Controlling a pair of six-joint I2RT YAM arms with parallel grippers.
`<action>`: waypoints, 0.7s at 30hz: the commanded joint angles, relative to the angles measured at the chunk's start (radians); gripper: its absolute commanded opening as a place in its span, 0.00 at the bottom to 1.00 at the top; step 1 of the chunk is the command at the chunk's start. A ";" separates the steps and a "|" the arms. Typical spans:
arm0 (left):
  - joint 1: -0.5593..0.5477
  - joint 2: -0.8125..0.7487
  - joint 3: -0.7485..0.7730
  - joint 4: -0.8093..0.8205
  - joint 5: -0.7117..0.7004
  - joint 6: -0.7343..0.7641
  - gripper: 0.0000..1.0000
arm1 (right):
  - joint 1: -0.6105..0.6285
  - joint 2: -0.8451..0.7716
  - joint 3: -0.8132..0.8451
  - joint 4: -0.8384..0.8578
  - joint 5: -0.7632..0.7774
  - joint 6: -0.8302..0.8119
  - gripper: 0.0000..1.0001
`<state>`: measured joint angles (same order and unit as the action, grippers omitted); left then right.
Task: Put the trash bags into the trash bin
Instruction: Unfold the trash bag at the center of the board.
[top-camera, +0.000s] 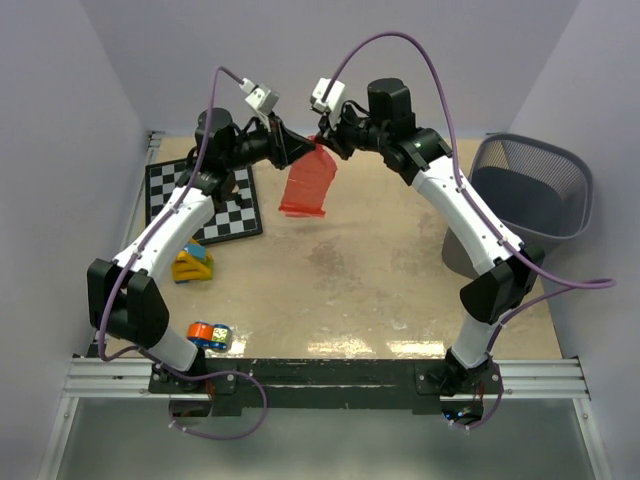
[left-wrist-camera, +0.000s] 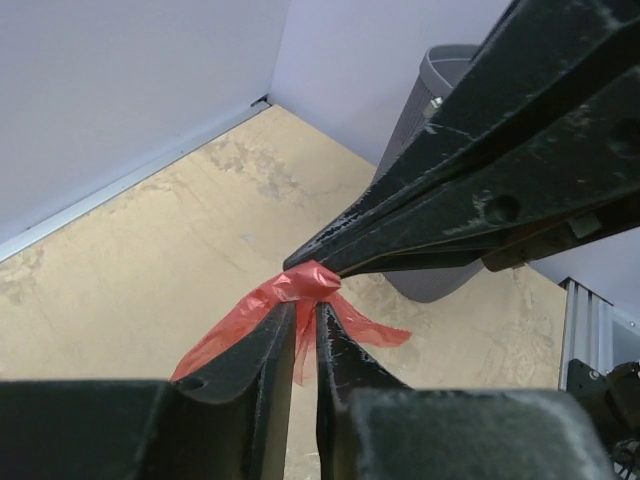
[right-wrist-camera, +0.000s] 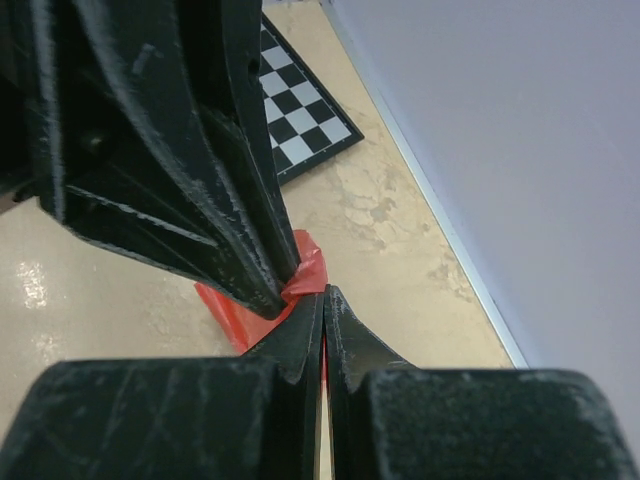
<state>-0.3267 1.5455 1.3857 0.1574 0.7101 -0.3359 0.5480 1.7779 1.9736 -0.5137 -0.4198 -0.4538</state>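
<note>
A thin red-orange trash bag (top-camera: 305, 185) hangs limp in the air above the back middle of the table. My right gripper (top-camera: 322, 140) is shut on its bunched top, and in the right wrist view the film (right-wrist-camera: 225, 305) shows just past the pinched tips (right-wrist-camera: 325, 295). My left gripper (top-camera: 305, 145) meets it tip to tip from the left. In the left wrist view the jaws (left-wrist-camera: 307, 308) stand a narrow gap apart, with a strand of the bag (left-wrist-camera: 300, 283) running between them. The dark grey mesh trash bin (top-camera: 530, 190) stands upright at the right edge, also in the left wrist view (left-wrist-camera: 430, 90).
A chessboard (top-camera: 205, 200) lies at the back left, under the left arm. A yellow toy (top-camera: 192, 265) and a blue-and-orange toy (top-camera: 208, 335) sit on the left side. Pale walls close in the table on three sides.
</note>
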 joint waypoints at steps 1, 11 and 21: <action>0.008 0.028 0.064 -0.001 0.012 -0.020 0.08 | 0.004 -0.029 0.028 0.044 0.006 0.023 0.00; 0.011 -0.016 0.039 -0.101 -0.110 0.115 0.00 | -0.011 -0.031 -0.004 0.064 0.108 0.047 0.00; 0.011 -0.042 0.012 -0.064 -0.141 0.103 0.00 | -0.014 -0.055 -0.027 0.083 0.095 0.282 0.34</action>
<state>-0.3225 1.5471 1.4040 0.0586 0.5873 -0.2420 0.5404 1.7775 1.9614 -0.4820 -0.3267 -0.3077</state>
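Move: The red trash bag hangs from the right hand's shut fingertips, its middle some 11 cm below that hand, 2 cm nearer the base and 2 cm to its left. From the left hand, whose partly open tips straddle the bag's top edge, the middle is roughly 10 cm down and level both ways. The chessboard is about 27 cm left of the left hand, 3 cm farther out and 35 cm below; the bin about 45 cm right of the right hand, 12 cm nearer the base and 20 cm below. The bag's top edge gets pinched by the closing left fingers, which sink nearly 3 cm while easing forward 2 cm, then rise over 1 cm and draw left, away from the right fingers. The right hand at first keeps its grip, edges about 1 cm forward and to the right, swings clockwise a little, then opens about a third and lets go of the bag. ##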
